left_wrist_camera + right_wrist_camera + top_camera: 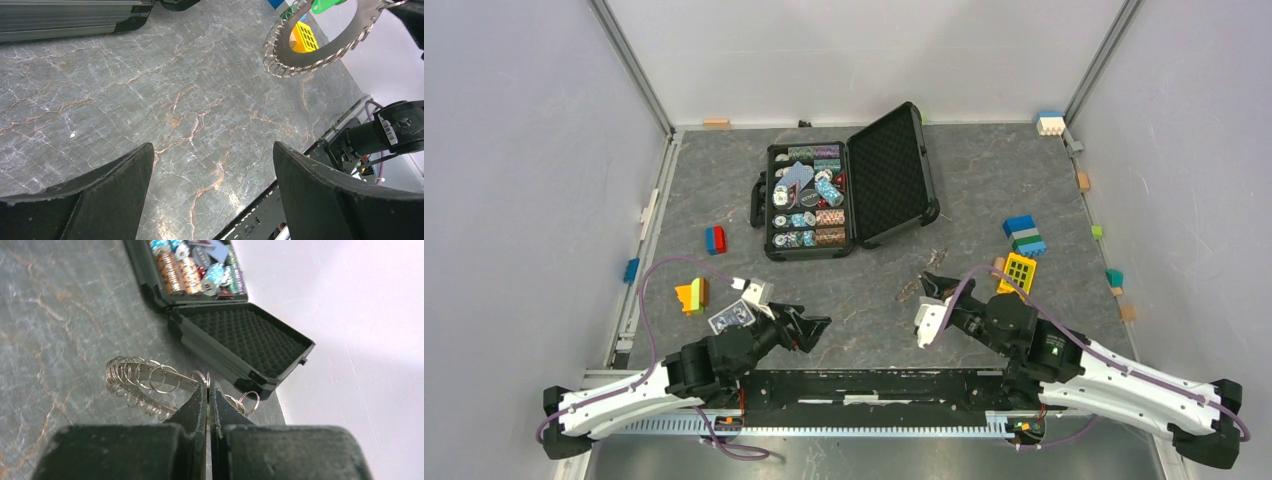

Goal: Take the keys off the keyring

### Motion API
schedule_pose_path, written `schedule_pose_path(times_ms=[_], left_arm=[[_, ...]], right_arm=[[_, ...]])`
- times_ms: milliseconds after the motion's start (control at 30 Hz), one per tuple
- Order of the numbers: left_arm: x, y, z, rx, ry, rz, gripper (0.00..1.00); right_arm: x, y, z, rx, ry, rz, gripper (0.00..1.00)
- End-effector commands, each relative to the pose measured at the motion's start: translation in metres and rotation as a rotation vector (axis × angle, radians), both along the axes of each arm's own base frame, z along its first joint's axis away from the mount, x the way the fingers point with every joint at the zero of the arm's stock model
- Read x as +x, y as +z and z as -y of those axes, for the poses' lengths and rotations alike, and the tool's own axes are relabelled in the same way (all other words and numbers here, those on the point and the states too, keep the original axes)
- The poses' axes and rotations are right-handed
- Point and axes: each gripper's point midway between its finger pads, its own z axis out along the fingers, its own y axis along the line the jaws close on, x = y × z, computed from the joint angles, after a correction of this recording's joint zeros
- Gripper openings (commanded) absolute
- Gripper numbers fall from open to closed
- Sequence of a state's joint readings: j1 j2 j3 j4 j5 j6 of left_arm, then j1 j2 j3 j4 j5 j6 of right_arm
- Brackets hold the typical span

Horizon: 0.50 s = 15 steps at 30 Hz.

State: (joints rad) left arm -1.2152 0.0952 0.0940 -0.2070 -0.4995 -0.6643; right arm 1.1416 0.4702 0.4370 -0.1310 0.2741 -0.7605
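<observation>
My right gripper [208, 387] is shut on the keyring [186, 380], a thin silver hoop held edge-on above the table. Several small silver keys and rings [121, 373] hang along it. In the left wrist view the keyring [305, 63] hangs at the top right, with the keys [274, 50] fanned like saw teeth round its rim and a bright green tag [325, 5] at its top. My left gripper [212, 146] is open and empty, low over the bare table, well short of the hoop. In the top view the left gripper [812, 326] and right gripper [927, 284] face each other across a gap.
An open black case [894, 175] with poker chips stands at the back centre. A yellow grid block [1019, 272] and a blue-green block [1024, 235] lie by the right arm. A playing card [732, 318] and coloured blocks [692, 295] lie by the left arm.
</observation>
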Motion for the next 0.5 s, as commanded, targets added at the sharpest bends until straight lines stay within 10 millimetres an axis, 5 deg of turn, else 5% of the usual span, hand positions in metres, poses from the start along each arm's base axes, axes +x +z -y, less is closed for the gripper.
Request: schedule_pose_path(times_ms=[0, 200, 467], left_arm=[[0.005, 0.015, -0.005, -0.019, 0.037, 0.025, 0.94], [0.004, 0.016, -0.011, -0.009, 0.047, 0.017, 0.93], [0.003, 0.015, -0.02, -0.031, 0.066, 0.012, 0.92]], right_arm=[[-0.004, -0.02, -0.011, -0.155, 0.079, 0.007, 0.0], [-0.012, -0.069, -0.034, -0.333, 0.194, -0.088, 0.0], [-0.036, -0.073, -0.076, -0.234, 0.406, -0.104, 0.0]])
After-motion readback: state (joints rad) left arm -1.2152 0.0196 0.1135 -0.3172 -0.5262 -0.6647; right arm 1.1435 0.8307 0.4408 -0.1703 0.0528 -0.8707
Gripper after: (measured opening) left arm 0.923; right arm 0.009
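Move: My right hand already holds the keyring by a small wire loop on its rim. The keyring's middle is roughly 2 cm ahead, 5 cm left and 4 cm below my fingertips. About 19 cm beneath that hand, the chip case lies some 20 cm ahead and 13 cm left, the yellow crate about level and 19 cm right. For my waiting, open left hand, the keyring is some 10 cm ahead, 18 cm right and 5 cm higher. I bring my right hand down quickly, about 10 cm, drifting some 4 cm left towards my left hand. On the way I tip the fingers down and swing the wrist a little counter-clockwise, roughly 25 degrees of turn in all, while keeping them shut on the wire loop so the keyring comes along. ##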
